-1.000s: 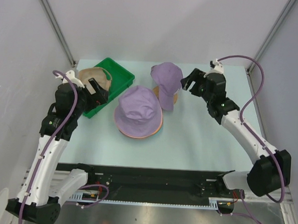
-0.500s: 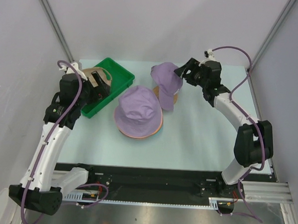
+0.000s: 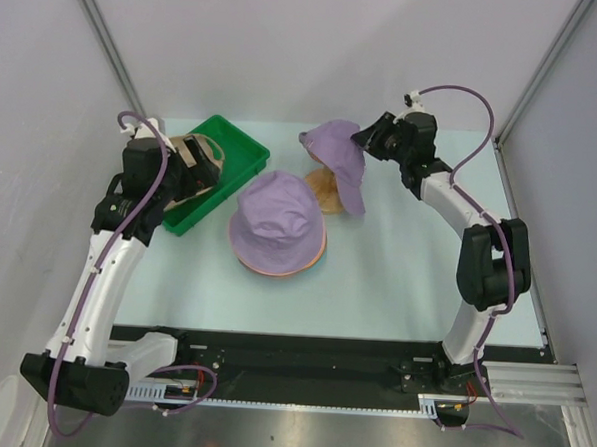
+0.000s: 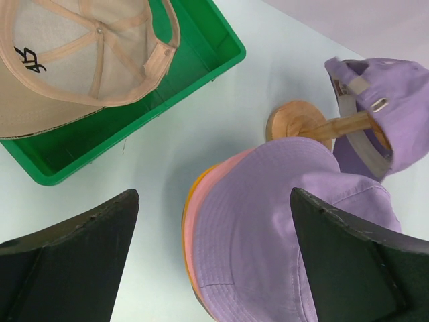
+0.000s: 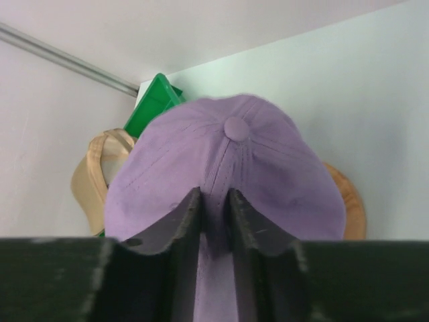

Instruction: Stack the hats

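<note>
A stack of bucket hats (image 3: pixel 277 222) lies mid-table, lavender on top with pink and orange rims showing beneath; it also shows in the left wrist view (image 4: pixel 288 215). My right gripper (image 3: pixel 369 141) is shut on a fold in the crown of a lavender baseball cap (image 3: pixel 340 154), seen close in the right wrist view (image 5: pixel 268 168). The cap hangs tilted over the wooden stand (image 3: pixel 326 191), whose stem reaches into it (image 4: pixel 315 124). A tan cap (image 3: pixel 187 150) lies upside down in the green bin (image 4: pixel 201 60). My left gripper (image 4: pixel 214 258) is open and empty, above the table between bin and stack.
The green bin (image 3: pixel 237 155) sits at the back left. Grey walls close in the left, back and right sides. The black rail with the arm bases (image 3: pixel 291 368) runs along the near edge.
My right gripper reached left to the lavender cap, shut on its crown and tipped it up and right, uncovering the stand's base. My left arm shifted slightly towards the back.
</note>
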`<state>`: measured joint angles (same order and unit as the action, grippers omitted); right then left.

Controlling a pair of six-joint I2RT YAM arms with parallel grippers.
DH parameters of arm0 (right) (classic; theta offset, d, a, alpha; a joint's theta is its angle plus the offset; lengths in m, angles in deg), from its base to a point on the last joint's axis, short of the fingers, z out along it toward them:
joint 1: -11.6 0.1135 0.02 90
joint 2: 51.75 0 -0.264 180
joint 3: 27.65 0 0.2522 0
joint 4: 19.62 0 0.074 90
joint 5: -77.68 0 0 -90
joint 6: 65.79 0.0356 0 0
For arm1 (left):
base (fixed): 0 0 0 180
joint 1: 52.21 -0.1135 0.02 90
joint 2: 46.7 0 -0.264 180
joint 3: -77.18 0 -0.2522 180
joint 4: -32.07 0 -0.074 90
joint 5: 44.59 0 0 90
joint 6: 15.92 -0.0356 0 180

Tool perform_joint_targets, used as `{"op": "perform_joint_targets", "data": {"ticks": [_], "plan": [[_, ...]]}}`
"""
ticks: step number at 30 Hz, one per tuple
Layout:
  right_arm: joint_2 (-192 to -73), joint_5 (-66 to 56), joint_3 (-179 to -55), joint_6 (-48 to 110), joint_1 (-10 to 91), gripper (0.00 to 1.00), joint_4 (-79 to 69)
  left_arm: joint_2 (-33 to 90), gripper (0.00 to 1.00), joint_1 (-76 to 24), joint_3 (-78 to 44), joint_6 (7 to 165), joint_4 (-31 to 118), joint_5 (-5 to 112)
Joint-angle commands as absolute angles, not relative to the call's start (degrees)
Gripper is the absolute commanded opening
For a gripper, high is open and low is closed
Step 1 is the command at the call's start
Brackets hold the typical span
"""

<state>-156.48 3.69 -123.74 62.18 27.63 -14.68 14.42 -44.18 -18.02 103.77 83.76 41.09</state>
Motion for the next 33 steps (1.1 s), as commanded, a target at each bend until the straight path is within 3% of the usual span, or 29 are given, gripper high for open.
{"op": "perform_joint_targets", "data": {"ticks": [1,3,8,18,33], "plan": [[-157.04,5.87,-126.58,62.00,27.77,0.20,-16.41,15.17,1.00,-45.00,-14.97,102.20,82.48,40.75],[-157.05,6.48,-126.75,61.74,27.68,0.09,-16.24,15.35,1.00,-45.18,-15.06,102.20,82.31,40.84],[-156.52,7.36,-127.63,60.42,27.77,0.00,-15.97,15.61,1.00,-45.62,-15.23,102.64,82.13,41.28],[-152.30,8.25,-129.83,51.99,30.84,0.02,-12.46,14.73,1.00,-46.06,-16.90,103.34,81.96,42.06],[-146.32,-1.06,-124.48,40.64,36.47,0.04,-4.54,12.98,1.00,-46.14,-18.75,103.78,82.04,42.24]]}}
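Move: The lavender cap hangs over the head of the wooden stand, its crown already between the right fingers; its middle is about 5 cm left of the right hand, 2 cm back and 4 cm lower. The stand's middle is some 5 cm left, level in reach and 14 cm down; the hat stack lies about 17 cm left, 15 cm back and 17 cm below. From the left hand, the cap is roughly 16 cm ahead, 30 cm right and 9 cm lower. Staying nearly in place at first, the right hand closes its fingers and pinches the cap's crown; then it draws back, left and up together, about 6, 5 and 4 cm, taking the cap towards the hat stack. On the way the wrist turns some 20 degrees, tipping the fingers up and swinging them counter-clockwise, while the pinch is kept. ##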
